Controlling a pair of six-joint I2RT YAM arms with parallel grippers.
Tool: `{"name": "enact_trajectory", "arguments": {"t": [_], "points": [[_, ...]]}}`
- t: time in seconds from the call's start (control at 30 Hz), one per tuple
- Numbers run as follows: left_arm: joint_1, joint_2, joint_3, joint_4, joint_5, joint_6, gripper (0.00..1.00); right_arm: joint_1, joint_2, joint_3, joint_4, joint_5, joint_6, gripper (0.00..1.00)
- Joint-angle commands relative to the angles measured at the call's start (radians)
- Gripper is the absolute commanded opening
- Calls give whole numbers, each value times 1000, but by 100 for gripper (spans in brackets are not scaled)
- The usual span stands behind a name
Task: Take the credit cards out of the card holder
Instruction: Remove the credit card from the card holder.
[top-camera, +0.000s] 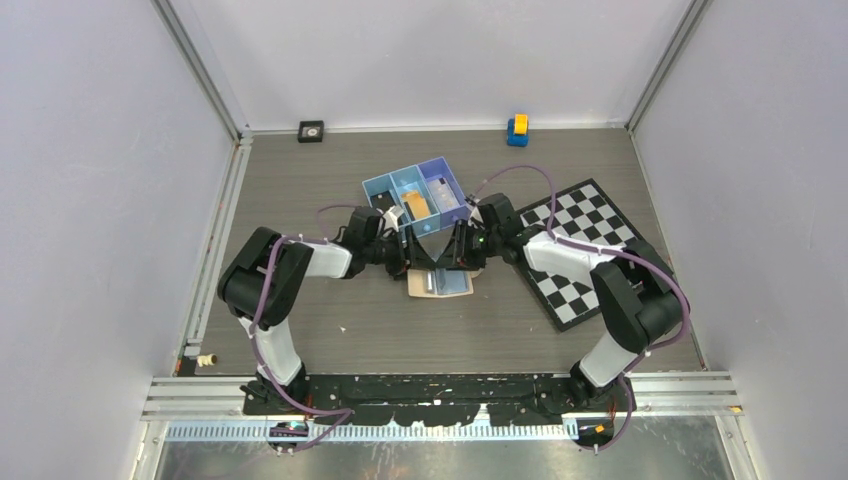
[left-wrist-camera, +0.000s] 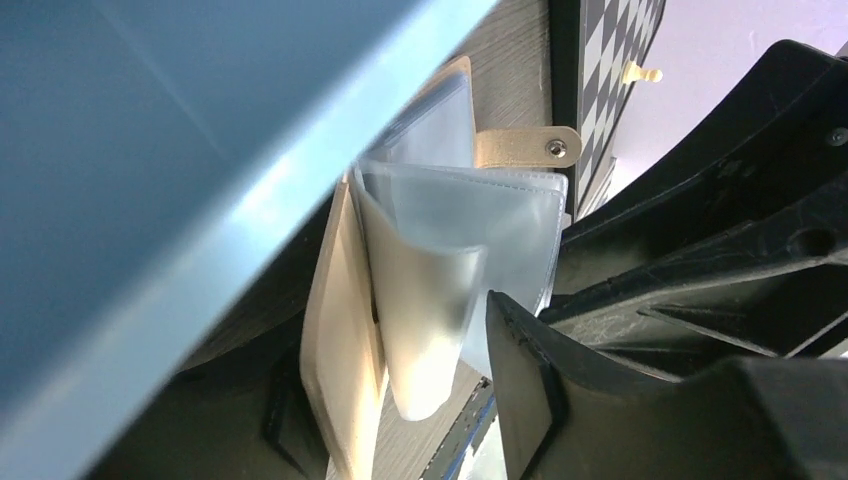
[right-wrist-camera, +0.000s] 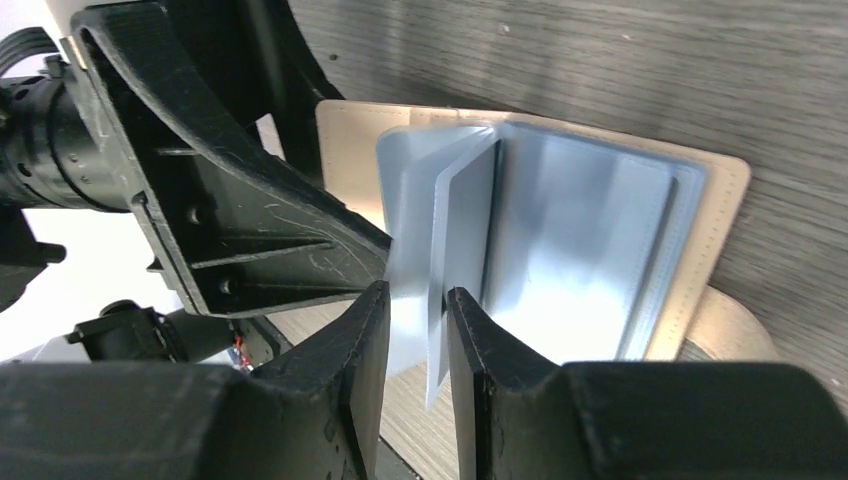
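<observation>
The tan card holder (top-camera: 440, 284) lies open on the table between both grippers, its clear sleeves fanned up (right-wrist-camera: 590, 230). My left gripper (top-camera: 408, 265) (left-wrist-camera: 400, 370) is open, with the tan cover (left-wrist-camera: 340, 350) and one curled sleeve (left-wrist-camera: 430, 300) standing between its jaws. The snap tab (left-wrist-camera: 530, 148) shows behind. My right gripper (top-camera: 455, 262) (right-wrist-camera: 417, 300) is open a little around a thin pale sheet, and I cannot tell whether that is a sleeve or a card. An orange credit card (top-camera: 417, 203) lies in the blue tray's middle compartment, a pale one (top-camera: 440, 190) in its right compartment.
The blue three-compartment tray (top-camera: 378, 186) stands just behind the grippers and fills the left wrist view's upper left. A chessboard (top-camera: 585, 250) lies under the right arm. A yellow-and-blue toy (top-camera: 517, 130) and a small black block (top-camera: 311, 130) sit at the back wall.
</observation>
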Motion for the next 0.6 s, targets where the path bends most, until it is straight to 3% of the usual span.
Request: {"name": "enact_trajectory", "arguments": {"t": [0.0,0.2,0.33,0.43,0.57], "points": [[-2,-34,28,-25,-5,18,56,2,32,-1,138,-94,43,33],[22,-58,0,3,19,-7,77,4,39,-16,205,-140,71,36],[74,-88,-53,66,47,-44,78,10,49,-22,239,-156,79,35],[90,-114,-71,82,61,-48,90,24,66,-18,259,-164,80,35],[92,-117,-76,89,67,-48,94,41,101,-2,264,-161,76,32]]}}
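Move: The opened card holder lies on the table with a clear page standing up. Its middle is about 2 cm back and 2 cm right of the left hand, just below it. From the right hand the holder's middle is roughly 4 cm left, 2 cm back and 3 cm down. The blue tray's middle is some 14 cm ahead and 3 cm left of the left hand, about level in height. The chessboard's middle lies about 27 cm right and 2 cm ahead of the right hand. The holder's standing page is turned to the left by the right hand, which goes about 3.5 cm left while lifting some 2 cm and tilting its fingertips up roughly 10 degrees, its gap staying about a third open. The left hand spreads its fingers from half to nearly wide open around the left cover and curled page and draws off left about 3 cm, rising slightly. ##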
